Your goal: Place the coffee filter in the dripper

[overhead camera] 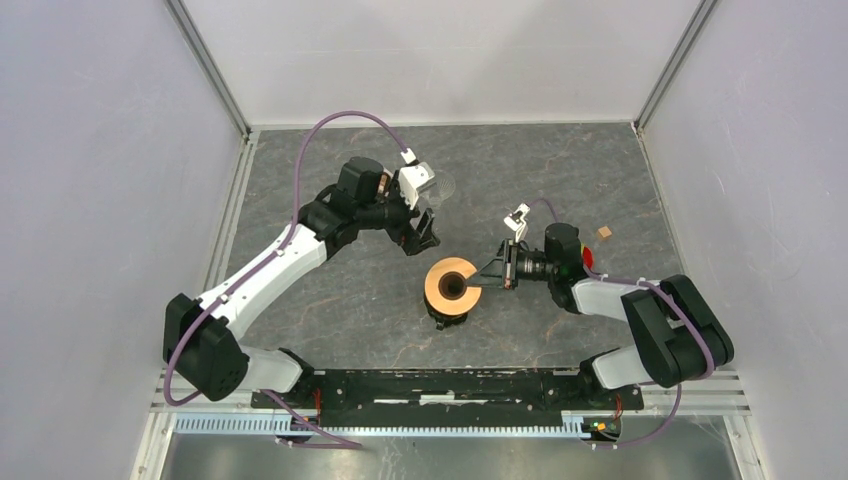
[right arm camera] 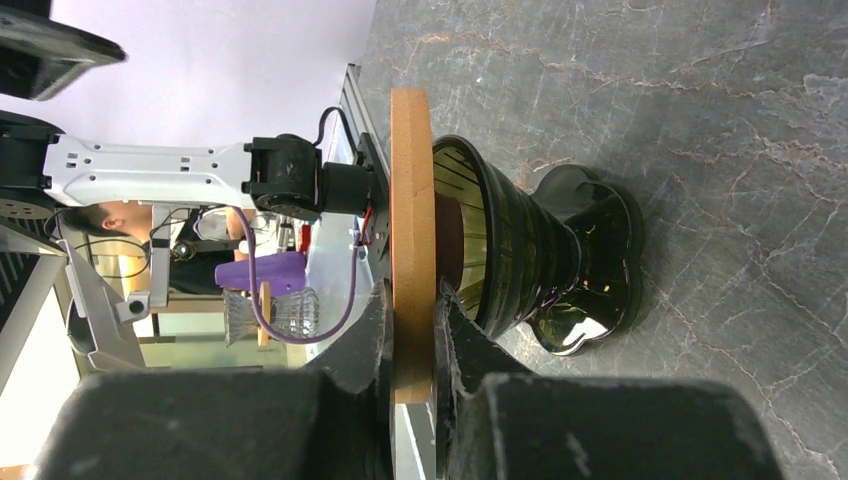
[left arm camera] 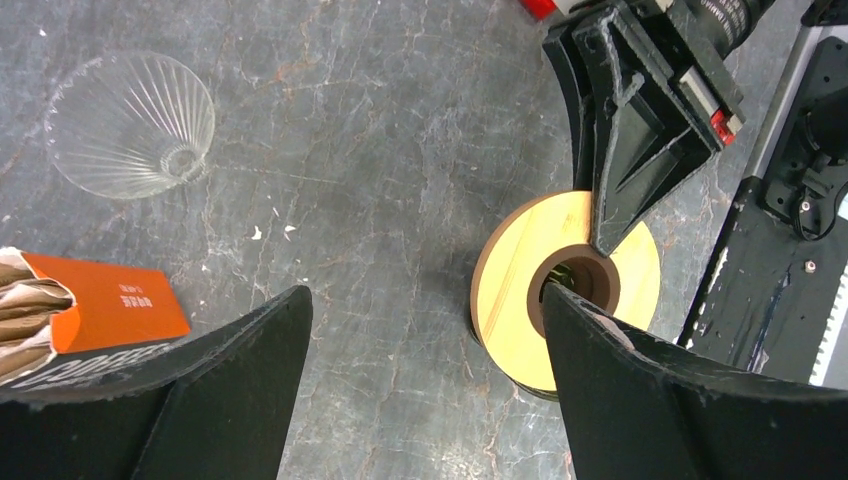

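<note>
The dripper is in two pieces. Its clear ribbed glass cone [left arm camera: 130,125] stands upright on the table, far from its collar, and shows faintly beside the left wrist [overhead camera: 440,187]. The tan wooden ring [overhead camera: 452,283] rests on top of a squat black vessel [right arm camera: 540,260]. My right gripper [right arm camera: 412,295] is shut on the ring's [right arm camera: 411,180] rim, one finger above and one below. My left gripper [left arm camera: 425,300] hangs open above bare table between cone and ring [left arm camera: 520,290], holding nothing. Brown paper coffee filters [left arm camera: 22,300] stick out of an orange box [left arm camera: 105,300] at the left.
A small tan block [overhead camera: 603,232] and a red object [overhead camera: 587,257] lie behind the right arm. The black base rail [overhead camera: 440,388] runs along the near edge, and white walls close in the table on three sides.
</note>
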You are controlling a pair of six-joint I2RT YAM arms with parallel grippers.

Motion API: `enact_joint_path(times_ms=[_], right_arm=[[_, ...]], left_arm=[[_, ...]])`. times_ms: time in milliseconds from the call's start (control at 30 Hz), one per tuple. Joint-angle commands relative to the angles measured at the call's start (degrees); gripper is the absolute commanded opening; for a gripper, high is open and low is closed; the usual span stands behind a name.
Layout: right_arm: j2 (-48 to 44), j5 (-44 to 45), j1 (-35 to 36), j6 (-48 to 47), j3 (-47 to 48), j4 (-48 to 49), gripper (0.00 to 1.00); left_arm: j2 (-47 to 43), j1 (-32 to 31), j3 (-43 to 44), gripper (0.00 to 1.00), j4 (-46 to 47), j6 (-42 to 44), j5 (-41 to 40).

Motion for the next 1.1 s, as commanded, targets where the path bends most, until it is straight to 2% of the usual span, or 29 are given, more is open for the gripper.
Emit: enact_joint_path(times_ms=[0, 167, 333, 467, 700, 1067], right_arm=[[0.76, -1.01, -0.08, 0.13, 2.61, 2.21, 0.00], [1.10, -2.81, -0.59, 5.92, 2.27, 9.32, 0.00], [0.49, -3.43, -0.55, 8.31, 1.69, 11.92, 0.00], [-0.10, -3.67, -0.51, 9.13, 1.04, 13.33, 0.00], [-0.14, -3.95, -0.47, 9.15, 0.18, 14.57, 0.00], [1.07, -3.97, -0.48, 9.05, 0.15, 15.37, 0.00]], left_arm=[[-1.22, 0.38, -1.82, 0.90, 1.42, 1.42, 1.11], [-0.81, 0.38, -1.85, 0.88, -1.42, 2.82, 5.59], [0.64, 0.38, -1.47, 0.86, -3.15, 1.59, 10.09], [2.25, 0.38, -2.74, 0.80, -2.86, -1.34, 13.01], [3.72, 0.38, -5.49, 0.76, 1.35, -6.07, 13.52], [6.53, 1.41, -7.63, 0.58, 6.24, -12.33, 17.91]])
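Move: The wooden ring, held tilted in the right fingers, lies about 6 cm back, 5 cm to the right and some 11 cm below the open left hand. From the right hand, its centre is about 4 cm left and 1 cm back, a little lower. Right under the ring stands the dark glass, its middle roughly 5 cm below the right hand. The clear ribbed cone lies about 19 cm ahead, 2 cm right and 20 cm below the left hand. The left hand sinks some 6 to 7 cm and draws back about 5 cm towards the near-left edge of the wooden ring, tipping its fingers down about 20 degrees and closing partway from wide open, so that its tips come to either side of the rim with no touch to be seen. Meanwhile the right hand keeps its pinch on the ring and lifts it about 3 cm, mostly early on, away from the dark glass's mouth towards the coming fingers, its tips rising by some 5 degrees. ##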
